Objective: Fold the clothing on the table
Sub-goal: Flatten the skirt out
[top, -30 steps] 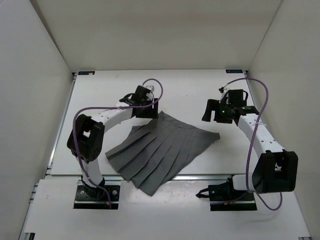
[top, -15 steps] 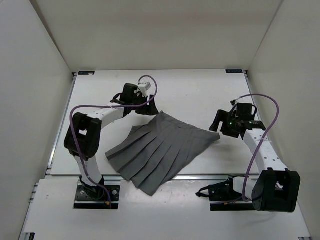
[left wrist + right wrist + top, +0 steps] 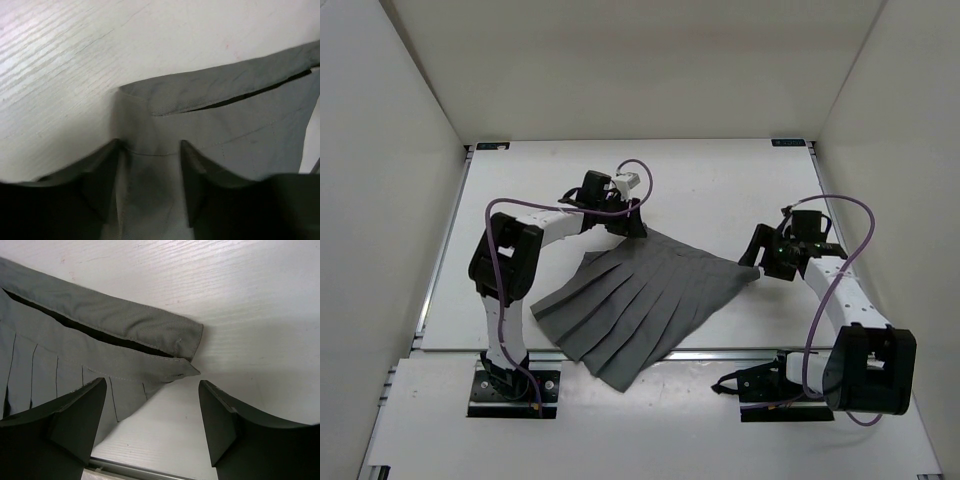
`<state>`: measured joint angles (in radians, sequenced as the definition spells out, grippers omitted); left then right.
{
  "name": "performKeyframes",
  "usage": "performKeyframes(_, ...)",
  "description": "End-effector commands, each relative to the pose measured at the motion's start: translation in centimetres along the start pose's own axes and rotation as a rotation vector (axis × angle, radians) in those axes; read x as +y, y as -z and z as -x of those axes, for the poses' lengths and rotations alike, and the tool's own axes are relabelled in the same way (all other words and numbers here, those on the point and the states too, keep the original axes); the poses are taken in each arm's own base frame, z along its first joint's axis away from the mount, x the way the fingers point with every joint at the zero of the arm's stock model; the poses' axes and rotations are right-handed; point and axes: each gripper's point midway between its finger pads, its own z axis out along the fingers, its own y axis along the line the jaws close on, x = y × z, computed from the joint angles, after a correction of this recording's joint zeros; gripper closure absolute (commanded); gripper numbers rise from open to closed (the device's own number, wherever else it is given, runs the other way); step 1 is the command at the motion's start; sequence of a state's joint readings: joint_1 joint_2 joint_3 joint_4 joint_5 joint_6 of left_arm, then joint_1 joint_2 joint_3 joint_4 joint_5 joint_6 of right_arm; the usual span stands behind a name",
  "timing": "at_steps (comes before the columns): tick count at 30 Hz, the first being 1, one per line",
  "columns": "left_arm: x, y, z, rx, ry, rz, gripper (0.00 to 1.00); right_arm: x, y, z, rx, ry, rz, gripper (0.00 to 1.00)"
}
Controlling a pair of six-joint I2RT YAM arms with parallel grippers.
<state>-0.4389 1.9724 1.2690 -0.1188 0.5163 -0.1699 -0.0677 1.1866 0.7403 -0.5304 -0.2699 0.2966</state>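
The clothing [image 3: 642,298] is a dark grey pleated skirt spread fan-shaped on the white table [image 3: 720,185], waistband toward the back right. My left gripper [image 3: 623,224] is down at the waistband's left corner. In the left wrist view that corner [image 3: 200,95] lies between and under the parted fingers [image 3: 105,175], and the left gripper [image 3: 149,167] is open. My right gripper [image 3: 760,259] is at the waistband's right corner. In the right wrist view the corner [image 3: 150,335] lies just ahead of the wide-open right gripper [image 3: 150,395], which has bare table between its fingers.
White walls close in the table on the left, back and right. A metal rail [image 3: 740,351] runs along the near edge, and the rail [image 3: 130,466] also shows in the right wrist view. The skirt's hem [image 3: 620,372] overhangs that edge between the two arm bases.
The left gripper swung right and down onto the waistband's left corner. The right gripper came nearer and lower to the right corner. The skirt has not moved.
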Motion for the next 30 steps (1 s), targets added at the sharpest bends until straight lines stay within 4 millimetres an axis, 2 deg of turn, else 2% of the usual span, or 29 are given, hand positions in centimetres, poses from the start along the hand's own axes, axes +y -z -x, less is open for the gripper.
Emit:
performKeyframes(1,-0.6,0.4,2.5,-0.058,-0.030,-0.044,0.47,0.5,-0.5,1.3,-0.042,-0.005,0.029,0.29)
performKeyframes(2,-0.4,0.4,2.8,-0.063,-0.023,-0.039,0.51,0.4,-0.8,1.1,-0.029,-0.012,0.028,0.29)
performKeyframes(4,-0.6,0.2,3.2,-0.071,-0.024,-0.036,0.67,0.5,-1.2,0.6,-0.002,-0.006,0.017,0.29)
performKeyframes(5,-0.3,0.0,3.1,-0.068,-0.024,-0.028,0.71,0.2,-1.4,0.5,0.007,-0.004,0.009,0.29)
performKeyframes(7,-0.2,-0.3,3.0,-0.061,-0.018,-0.016,0.89,0.3,-1.5,0.8,0.012,0.005,0.006,0.29)
performKeyframes(8,-0.2,-0.3,3.4,-0.073,-0.013,-0.011,0.92,0.3,-1.7,0.5,0.024,0.008,0.008,0.29)
performKeyframes(9,0.1,-0.3,3.5,-0.078,-0.006,0.004,1.00,0.2,-1.6,0.8,0.017,0.005,0.007,0.29)
performKeyframes(11,0.3,-0.4,3.5,-0.079,-0.002,0.018,1.00,0.0,-1.6,0.8,0.016,-0.003,0.010,0.29)
performKeyframes(15,1.8,0.1,4.0,-0.102,0.021,0.080,1.00,-0.3,-1.3,1.1,-0.003,-0.014,0.014,0.29)
performKeyframes(16,2.2,0.2,3.6,-0.098,0.027,0.090,1.00,-0.3,-1.3,1.0,0.001,-0.020,0.015,0.29)
performKeyframes(17,2.4,0.6,4.2,-0.116,0.035,0.090,1.00,-0.6,-1.4,0.9,0.003,-0.020,0.015,0.28)
performKeyframes(20,2.9,1.2,4.2,-0.137,0.076,0.083,1.00,-0.3,-1.6,1.2,-0.007,-0.025,0.032,0.28)
performKeyframes(21,3.5,1.4,4.2,-0.146,0.085,0.090,1.00,0.3,-1.9,0.7,0.010,-0.020,0.050,0.28)
performKeyframes(26,3.2,1.2,2.9,-0.110,0.079,0.081,1.00,1.1,-3.1,1.8,-0.008,-0.005,0.071,0.28)
performKeyframes(30,3.2,1.1,3.1,-0.116,0.078,0.077,1.00,1.1,-4.4,3.1,-0.002,0.010,0.067,0.28)
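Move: The left hand's open fingers straddle the grey skirt's side edge just beside its left waist corner, which lies about 2 cm ahead, 2 cm to the right and 1 cm below. From that hand, the left hem corner is some 20 cm back and 23 cm left, the near hem corner about 40 cm back and 3 cm left. The right waist corner lies roughly 3 cm ahead of the right hand, in line sideways and 4 cm below. The left fingers shut on the skirt's side edge beside the left waist corner and pinch it, then, holding on, draw it about 3.5 cm forward and, later on, 3 cm left, with the wrist turning some 10 degrees counter-clockwise. Meanwhile the right hand, fingers staying wide open, sinks about 3 cm in two steps and edges 2 cm forward, closing in on the right waist corner. ##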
